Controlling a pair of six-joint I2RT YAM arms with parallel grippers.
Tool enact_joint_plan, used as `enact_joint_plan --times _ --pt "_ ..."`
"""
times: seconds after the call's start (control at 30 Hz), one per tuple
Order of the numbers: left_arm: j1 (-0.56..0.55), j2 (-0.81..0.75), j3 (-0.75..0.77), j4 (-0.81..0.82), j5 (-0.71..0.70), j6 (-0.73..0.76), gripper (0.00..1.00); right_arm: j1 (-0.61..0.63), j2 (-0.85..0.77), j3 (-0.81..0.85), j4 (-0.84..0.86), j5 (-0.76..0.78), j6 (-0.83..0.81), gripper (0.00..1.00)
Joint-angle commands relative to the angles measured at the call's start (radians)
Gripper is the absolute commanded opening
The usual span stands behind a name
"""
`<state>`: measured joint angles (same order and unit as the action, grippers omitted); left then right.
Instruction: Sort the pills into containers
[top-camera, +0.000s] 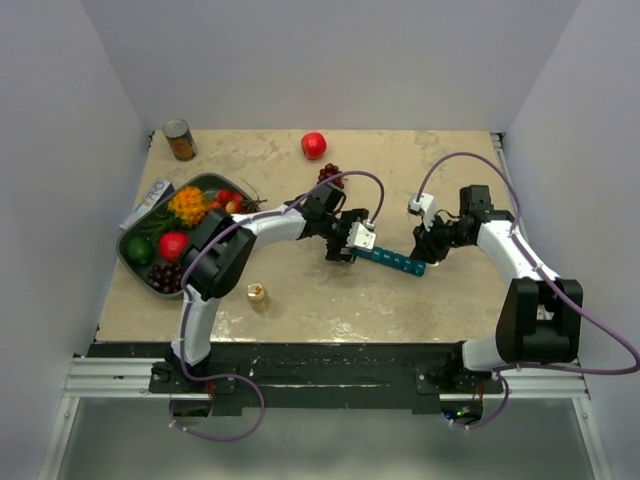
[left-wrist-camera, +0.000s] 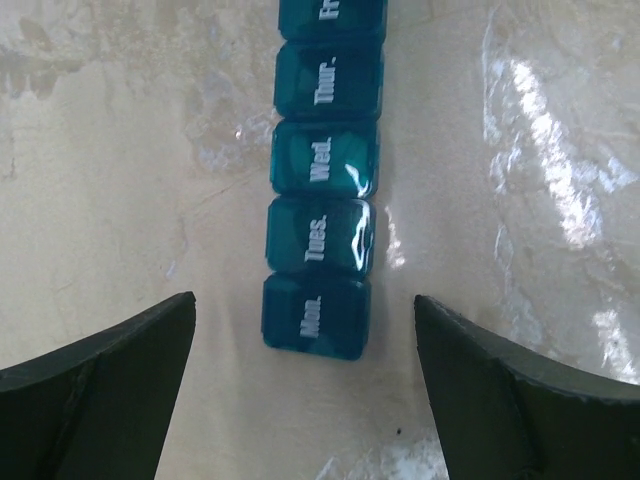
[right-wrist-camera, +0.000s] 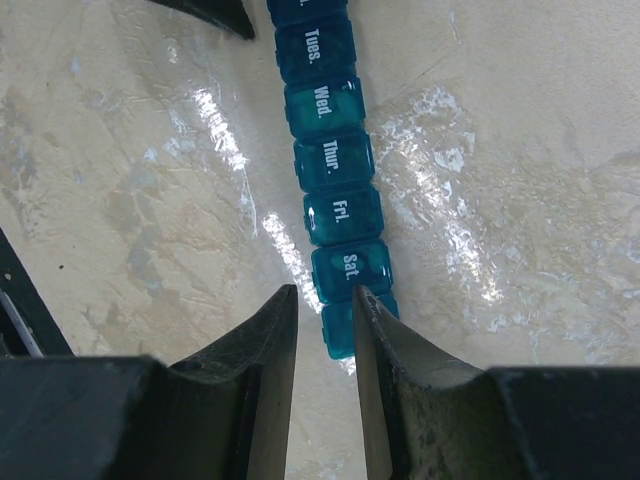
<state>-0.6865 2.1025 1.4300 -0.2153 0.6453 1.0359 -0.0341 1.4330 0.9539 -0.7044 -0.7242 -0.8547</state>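
The teal-blue pill organiser (top-camera: 392, 262) lies flat on the table between my two grippers, all lids closed. In the left wrist view its Mon. end (left-wrist-camera: 316, 316) sits between my wide-open left gripper (left-wrist-camera: 303, 300), touching neither finger. In the right wrist view the organiser (right-wrist-camera: 333, 160) runs away from me. My right gripper (right-wrist-camera: 324, 292) hovers at its far end with only a narrow gap between the jaws. The right finger (right-wrist-camera: 400, 350) covers part of the last compartment, past Sat. No loose pills show.
A small bottle (top-camera: 258, 295) stands near the front left. A dark green tray (top-camera: 135, 262) with fruit is at the left, beside a white packet (top-camera: 150, 198). A can (top-camera: 180, 140), a red apple (top-camera: 314, 145) and dark grapes (top-camera: 330, 175) sit toward the back.
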Motion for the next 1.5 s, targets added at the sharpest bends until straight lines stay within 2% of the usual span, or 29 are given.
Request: enact_joint_plan --times 0.0,0.1,0.27,0.3,0.37,0.5,0.7,1.03,1.1,1.17,1.2,1.27,1.47 --pt "-0.028 0.028 0.04 -0.01 0.017 0.03 0.93 -0.026 -0.023 0.034 -0.024 -0.05 -0.024 0.32" --pt "-0.038 0.034 0.041 0.01 -0.007 0.003 0.7 -0.033 -0.017 0.036 -0.03 -0.061 -0.027 0.32" --pt "-0.048 0.04 0.038 0.01 -0.03 -0.016 0.63 -0.036 -0.005 0.036 -0.03 -0.064 -0.017 0.32" --pt "-0.051 0.039 0.037 0.008 -0.032 -0.014 0.58 -0.035 0.0 0.036 -0.029 -0.072 -0.014 0.32" --pt "-0.054 0.039 0.032 0.007 -0.042 -0.019 0.54 -0.035 0.018 0.04 -0.032 -0.081 -0.004 0.32" --pt "-0.061 0.031 0.026 0.001 -0.076 -0.031 0.36 -0.035 0.062 0.06 -0.061 -0.11 0.005 0.3" --pt "-0.065 0.022 0.009 0.001 -0.101 -0.057 0.22 -0.035 0.089 0.077 -0.069 -0.13 0.023 0.29" --pt "-0.073 0.014 -0.006 -0.006 -0.113 -0.088 0.17 -0.035 0.081 0.076 -0.006 -0.104 0.115 0.25" --pt "-0.073 0.016 -0.006 -0.007 -0.116 -0.092 0.17 -0.035 0.105 0.072 0.003 -0.063 0.124 0.2" --pt "-0.073 0.014 -0.005 -0.006 -0.119 -0.096 0.15 -0.03 0.165 0.077 -0.006 -0.025 0.128 0.04" --pt "-0.074 0.014 -0.005 -0.007 -0.122 -0.097 0.13 -0.029 0.187 0.08 -0.015 0.018 0.138 0.01" --pt "-0.074 0.008 -0.006 0.002 -0.133 -0.108 0.0 -0.021 0.252 0.085 -0.021 0.064 0.143 0.0" --pt "-0.076 -0.004 -0.011 0.004 -0.138 -0.111 0.0 -0.013 0.328 0.083 0.008 0.183 0.197 0.0"
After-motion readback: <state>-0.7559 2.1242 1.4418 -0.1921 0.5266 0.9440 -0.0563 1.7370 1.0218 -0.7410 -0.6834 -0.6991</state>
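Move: The left hand's open fingers straddle the pill organizer's Mon end; the Mon/Tues joint is about 1 cm back, 2 cm right and 1 cm below. From that hand, the grapes lie roughly 15 cm ahead and 9 cm left, and the small jar some 13 cm back and 24 cm left. The right hand hovers about 7 cm above the Sun compartment, whose middle is level fore-and-aft and about 1 cm to its right. The left fingers close from wide open and pinch the pill organizer across its sides at the Mon/Tues joint, after easing right, back and down a centimetre or so, then keep hold. The right hand mostly hovers with small shifts, then shuts its narrow-open fingers and drives down about 6 cm, wrist turning some 20 degrees, bringing the closed tips against the near edge by Sat and Sun. ##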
